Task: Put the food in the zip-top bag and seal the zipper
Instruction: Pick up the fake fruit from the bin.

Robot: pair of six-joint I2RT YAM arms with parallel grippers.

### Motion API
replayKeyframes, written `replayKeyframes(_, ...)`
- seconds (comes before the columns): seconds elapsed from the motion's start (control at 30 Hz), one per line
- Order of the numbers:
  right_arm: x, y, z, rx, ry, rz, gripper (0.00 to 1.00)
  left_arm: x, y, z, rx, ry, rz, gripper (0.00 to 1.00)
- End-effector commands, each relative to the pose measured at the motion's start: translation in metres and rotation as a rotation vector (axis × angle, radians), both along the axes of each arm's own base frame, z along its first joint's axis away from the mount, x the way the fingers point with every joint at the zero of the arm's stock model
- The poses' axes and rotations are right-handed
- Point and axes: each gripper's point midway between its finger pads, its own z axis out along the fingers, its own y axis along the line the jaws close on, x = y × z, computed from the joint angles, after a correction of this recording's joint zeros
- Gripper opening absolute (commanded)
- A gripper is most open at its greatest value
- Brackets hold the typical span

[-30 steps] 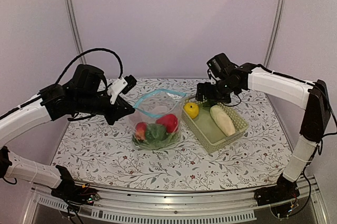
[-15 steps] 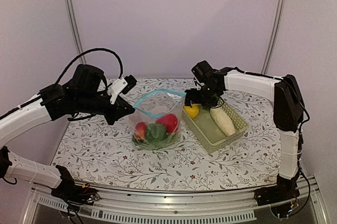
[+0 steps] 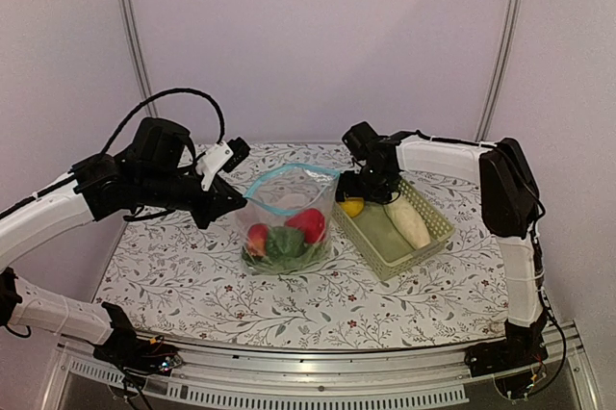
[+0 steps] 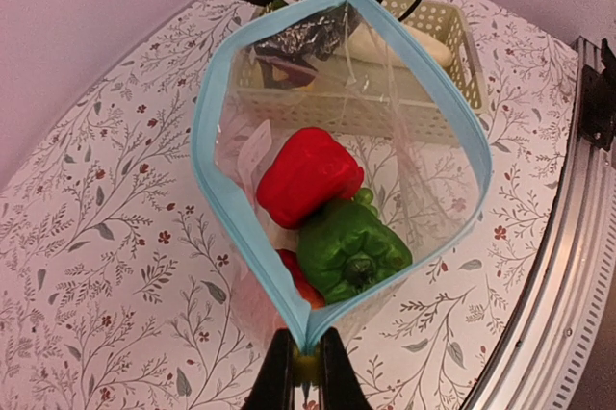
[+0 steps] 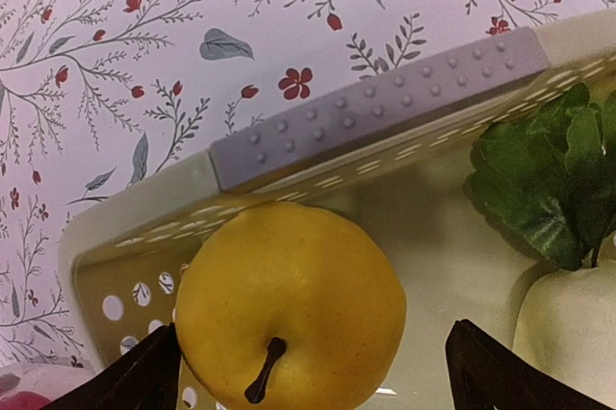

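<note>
The zip-top bag (image 3: 287,225) stands open on the table, holding a red pepper (image 4: 308,176), a green pepper (image 4: 351,248) and another red piece. My left gripper (image 4: 306,371) is shut on the near corner of its light-blue zipper (image 4: 223,200), holding the mouth open; in the top view it (image 3: 241,200) is at the bag's left. My right gripper (image 5: 322,376) is open, jaws on either side of the yellow apple (image 5: 289,304) in the basket (image 5: 135,208). The white radish (image 3: 408,220) with green leaves (image 5: 549,174) lies beside the apple (image 3: 352,206).
The pale green lattice basket (image 3: 435,227) sits right of the bag, almost touching it, with a grey-purple grip strip (image 5: 375,116) on its rim. The flowered table top (image 3: 192,266) ends at a metal rail (image 3: 318,386) at the near edge.
My right arm has swung left and lowered into the basket, bringing its open jaws around the yellow apple. The left gripper and the bag have not moved.
</note>
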Motion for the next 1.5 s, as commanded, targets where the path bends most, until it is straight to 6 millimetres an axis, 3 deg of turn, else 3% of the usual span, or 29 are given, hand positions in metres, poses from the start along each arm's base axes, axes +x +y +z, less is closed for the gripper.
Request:
replayKeyframes(0.0,0.007,-0.012,-0.008,-0.062,-0.015,-0.058,0.96,0.003,0.001,0.004,-0.014,-0.012,0.005,0.0)
replayKeyframes(0.73,0.006,-0.004,-0.018,-0.027,0.003,-0.037,0.77,0.003,0.001,0.004,-0.015,-0.012,0.005,0.0)
replayKeyframes(1.03,0.006,-0.006,-0.006,-0.028,-0.019,-0.038,0.71,0.003,0.001,0.004,-0.015,-0.012,0.005,0.0)
replayKeyframes(1.17,0.003,-0.013,0.014,-0.025,-0.056,-0.045,0.69,0.004,0.0,0.004,-0.015,-0.013,0.004,0.0)
replayKeyframes(1.47,-0.025,-0.039,0.109,0.033,-0.194,-0.015,0.68,0.003,0.0,0.005,-0.022,-0.01,0.002,0.0)
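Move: The yellow fruit sits almost between my open right fingers, its middle about 2 cm below and 1 cm to the left, in the basket's far left corner. From my right hand, the green leaves are some 4 cm ahead and 8 cm right, and the white radish about 5 cm back and 11 cm right. The bag stands roughly 12 cm left and 5 cm back. From my left hand the fruit lies some 18 cm ahead, 20 cm right and 17 cm below. I settle my right hand about 1 cm lower over the yellow fruit, easing slightly right, while the fingers close by about a quarter of their range and pinch it from both sides. Then I lift it, quickening, about 5 cm up out of the corner, drifting some 2 cm back and 2 cm right on the way. ##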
